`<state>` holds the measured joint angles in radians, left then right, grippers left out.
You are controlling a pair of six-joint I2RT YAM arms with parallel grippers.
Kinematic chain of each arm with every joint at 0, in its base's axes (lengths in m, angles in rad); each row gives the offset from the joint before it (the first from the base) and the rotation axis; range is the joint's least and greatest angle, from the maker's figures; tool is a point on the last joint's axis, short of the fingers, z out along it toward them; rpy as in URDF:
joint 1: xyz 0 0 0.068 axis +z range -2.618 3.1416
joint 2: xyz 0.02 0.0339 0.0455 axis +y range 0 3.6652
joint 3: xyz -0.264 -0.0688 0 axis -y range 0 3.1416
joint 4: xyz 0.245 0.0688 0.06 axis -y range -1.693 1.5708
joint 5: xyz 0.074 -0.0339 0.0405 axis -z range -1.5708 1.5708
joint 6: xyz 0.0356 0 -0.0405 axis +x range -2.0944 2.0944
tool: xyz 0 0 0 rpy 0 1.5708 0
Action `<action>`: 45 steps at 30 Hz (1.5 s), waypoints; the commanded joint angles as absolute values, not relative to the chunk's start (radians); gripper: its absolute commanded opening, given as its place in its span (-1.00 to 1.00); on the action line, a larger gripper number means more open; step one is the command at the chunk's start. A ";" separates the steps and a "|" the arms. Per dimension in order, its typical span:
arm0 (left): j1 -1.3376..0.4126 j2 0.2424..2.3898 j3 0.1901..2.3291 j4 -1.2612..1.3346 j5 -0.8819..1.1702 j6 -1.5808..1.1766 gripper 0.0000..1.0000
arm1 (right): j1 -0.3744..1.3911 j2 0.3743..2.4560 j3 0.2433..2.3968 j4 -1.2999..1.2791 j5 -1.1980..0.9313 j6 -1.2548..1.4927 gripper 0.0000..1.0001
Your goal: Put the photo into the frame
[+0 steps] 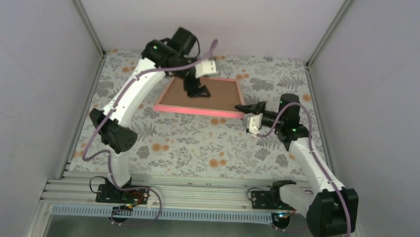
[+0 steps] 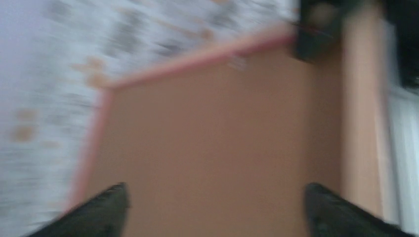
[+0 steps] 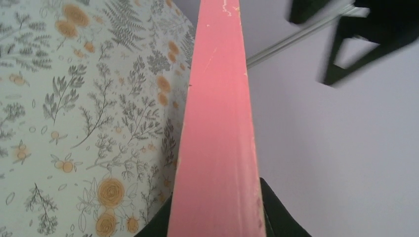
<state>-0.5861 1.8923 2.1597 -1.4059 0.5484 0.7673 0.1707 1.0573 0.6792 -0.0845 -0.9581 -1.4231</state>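
Note:
The pink frame is at the far middle of the table, back side up, with a brown backing board filling it. My right gripper is shut on its near right corner. In the right wrist view the pink frame edge runs straight out from between the dark fingers of that gripper. My left gripper hovers over the board's middle. In the blurred left wrist view that gripper is open, its fingers wide apart above the bare board. The photo is out of view.
A floral cloth covers the table. Grey walls close in the left, right and back sides. An aluminium rail with both arm bases runs along the near edge.

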 commanded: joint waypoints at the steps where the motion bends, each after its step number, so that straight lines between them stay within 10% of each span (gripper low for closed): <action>1: -0.521 1.920 2.452 -1.138 0.233 0.616 0.99 | 0.193 1.015 0.797 -0.214 -1.102 -1.210 -0.93; 7: -0.492 1.849 2.408 -0.659 -0.236 0.592 1.00 | 0.197 1.062 0.985 -0.234 -1.116 -0.762 -0.93; 18: -0.476 1.871 2.446 -0.447 -0.505 0.586 1.00 | 0.082 1.280 1.295 -0.262 -1.213 0.054 -0.93; 32: -0.473 1.877 2.397 -0.514 -0.465 0.558 1.00 | -0.174 1.507 1.139 -0.043 -1.280 0.518 -0.92; 45: -0.463 1.911 2.090 -0.799 -0.170 0.435 1.00 | -0.215 2.018 1.284 -0.134 -1.280 0.304 -0.89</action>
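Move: The right hand already pinches the near right corner of the frame, which stands slanted, back side showing and near edge raised. From this hand the frame's middle lies about 24 cm left, 16 cm ahead and 11 cm lower, and its far edge some 22 cm left, 31 cm ahead and 22 cm lower. The left hand, just off the frame, has the frame's middle some 7 cm ahead, 2 cm right and 17 cm below. Up some 16 cm and then forward, down and to its right, the right hand carries its pinched corner over, tipping forward by well over 100 degrees to turn the frame, its grip kept. The left hand sweeps up, forward and left out of the frame's way, fingers opening fully, then sinks about 18 cm again, empty. ##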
